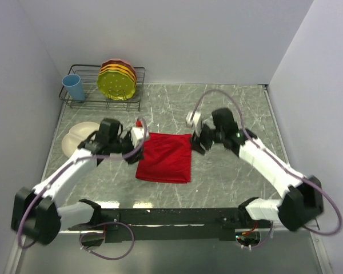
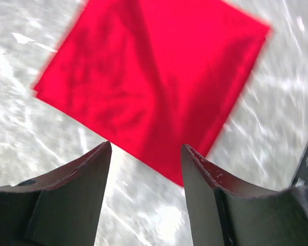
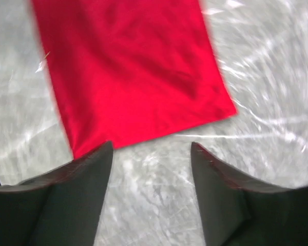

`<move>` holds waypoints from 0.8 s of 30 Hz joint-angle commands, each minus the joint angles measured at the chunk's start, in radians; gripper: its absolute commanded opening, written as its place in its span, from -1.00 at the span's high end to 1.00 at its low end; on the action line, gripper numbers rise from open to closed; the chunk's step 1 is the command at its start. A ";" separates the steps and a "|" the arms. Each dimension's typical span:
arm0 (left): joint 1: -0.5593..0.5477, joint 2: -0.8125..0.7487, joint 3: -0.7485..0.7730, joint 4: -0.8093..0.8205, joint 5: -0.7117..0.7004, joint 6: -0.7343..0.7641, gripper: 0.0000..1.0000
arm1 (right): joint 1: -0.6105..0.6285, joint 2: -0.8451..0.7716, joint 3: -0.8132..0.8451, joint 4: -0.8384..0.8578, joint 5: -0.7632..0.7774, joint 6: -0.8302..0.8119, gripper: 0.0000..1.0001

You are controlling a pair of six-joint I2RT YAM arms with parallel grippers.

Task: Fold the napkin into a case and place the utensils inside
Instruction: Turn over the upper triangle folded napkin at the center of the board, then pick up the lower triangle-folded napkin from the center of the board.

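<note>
The red napkin [image 1: 164,157] lies flat on the marbled table as a folded, roughly square piece between my two arms. My left gripper [image 1: 136,140] hovers just off its upper left corner. The left wrist view shows that gripper [image 2: 146,148] open, with bare table between the fingers and the napkin [image 2: 154,77] just beyond the tips. My right gripper [image 1: 196,140] is beside the napkin's upper right corner. It [image 3: 151,146] also stands open over bare table, the napkin [image 3: 128,72] edge just ahead. The utensils show in no view.
A cream plate [image 1: 74,140] sits at the left, partly behind my left arm. A wire dish rack [image 1: 103,98] at the back left holds yellow and orange plates [image 1: 118,80] and a blue cup [image 1: 74,87]. White walls close in both sides.
</note>
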 commanded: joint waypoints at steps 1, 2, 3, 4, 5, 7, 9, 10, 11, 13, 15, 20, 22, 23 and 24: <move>0.078 0.208 0.211 0.061 0.086 -0.206 -0.21 | -0.143 0.259 0.186 -0.032 -0.070 0.327 -0.17; 0.087 0.252 0.250 0.057 0.107 -0.239 -0.19 | -0.160 0.304 0.224 -0.040 -0.094 0.356 -0.07; 0.102 0.338 0.286 0.049 0.112 -0.253 -0.18 | -0.175 0.349 0.292 -0.048 -0.098 0.381 -0.04; 0.108 0.377 0.351 0.037 0.112 -0.265 -0.17 | -0.203 0.428 0.323 -0.058 -0.096 0.423 -0.01; 0.112 0.412 0.380 0.031 0.115 -0.271 -0.15 | -0.215 0.467 0.349 -0.063 -0.104 0.441 0.09; 0.113 0.499 0.444 0.020 0.115 -0.227 -0.08 | -0.243 0.570 0.429 -0.074 -0.108 0.476 0.13; 0.113 0.568 0.478 -0.008 0.105 -0.192 0.02 | -0.251 0.636 0.510 -0.095 -0.099 0.481 0.18; 0.112 0.590 0.506 -0.025 0.097 -0.152 0.04 | -0.254 0.689 0.531 -0.111 -0.099 0.482 0.18; 0.112 0.608 0.518 -0.052 0.089 -0.135 0.06 | -0.258 0.714 0.547 -0.118 -0.102 0.478 0.18; 0.107 0.656 0.541 -0.083 0.063 -0.078 0.08 | -0.258 0.781 0.594 -0.156 -0.104 0.461 0.17; 0.102 0.684 0.543 -0.103 0.049 -0.061 0.07 | -0.261 0.820 0.619 -0.186 -0.116 0.458 0.14; 0.076 0.701 0.488 -0.135 0.057 0.011 0.12 | -0.258 0.920 0.627 -0.203 -0.144 0.477 0.23; 0.061 0.690 0.447 -0.167 0.066 0.051 0.19 | -0.260 0.928 0.610 -0.197 -0.151 0.490 0.34; 0.050 0.684 0.431 -0.170 0.068 0.056 0.25 | -0.257 0.926 0.599 -0.200 -0.160 0.488 0.38; 0.044 0.665 0.411 -0.174 0.071 0.054 0.29 | -0.252 0.923 0.584 -0.209 -0.167 0.484 0.43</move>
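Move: The right hand goes for the napkin's far right corner, about 13 cm ahead, 1 cm to its right and 15 cm below. The left hand's target, the far left corner, is some 15 cm ahead, 4 cm to its right and 12 cm down. The near left corner sits roughly 5 cm back and 3 cm left of the left hand. The utensils lie about 11 cm ahead and 19 cm right of the right hand, at table height. The right fingertips come down astride the napkin's far right corner, cloth between the pads, narrowing but not yet shut; that hand travels about 13 cm forward and 14 cm down, tipping steeply downward and turning clockwise. The left arm swings forward some 13 cm, then sinks and eases back towards the far left corner, half-closing, still short of the cloth. ##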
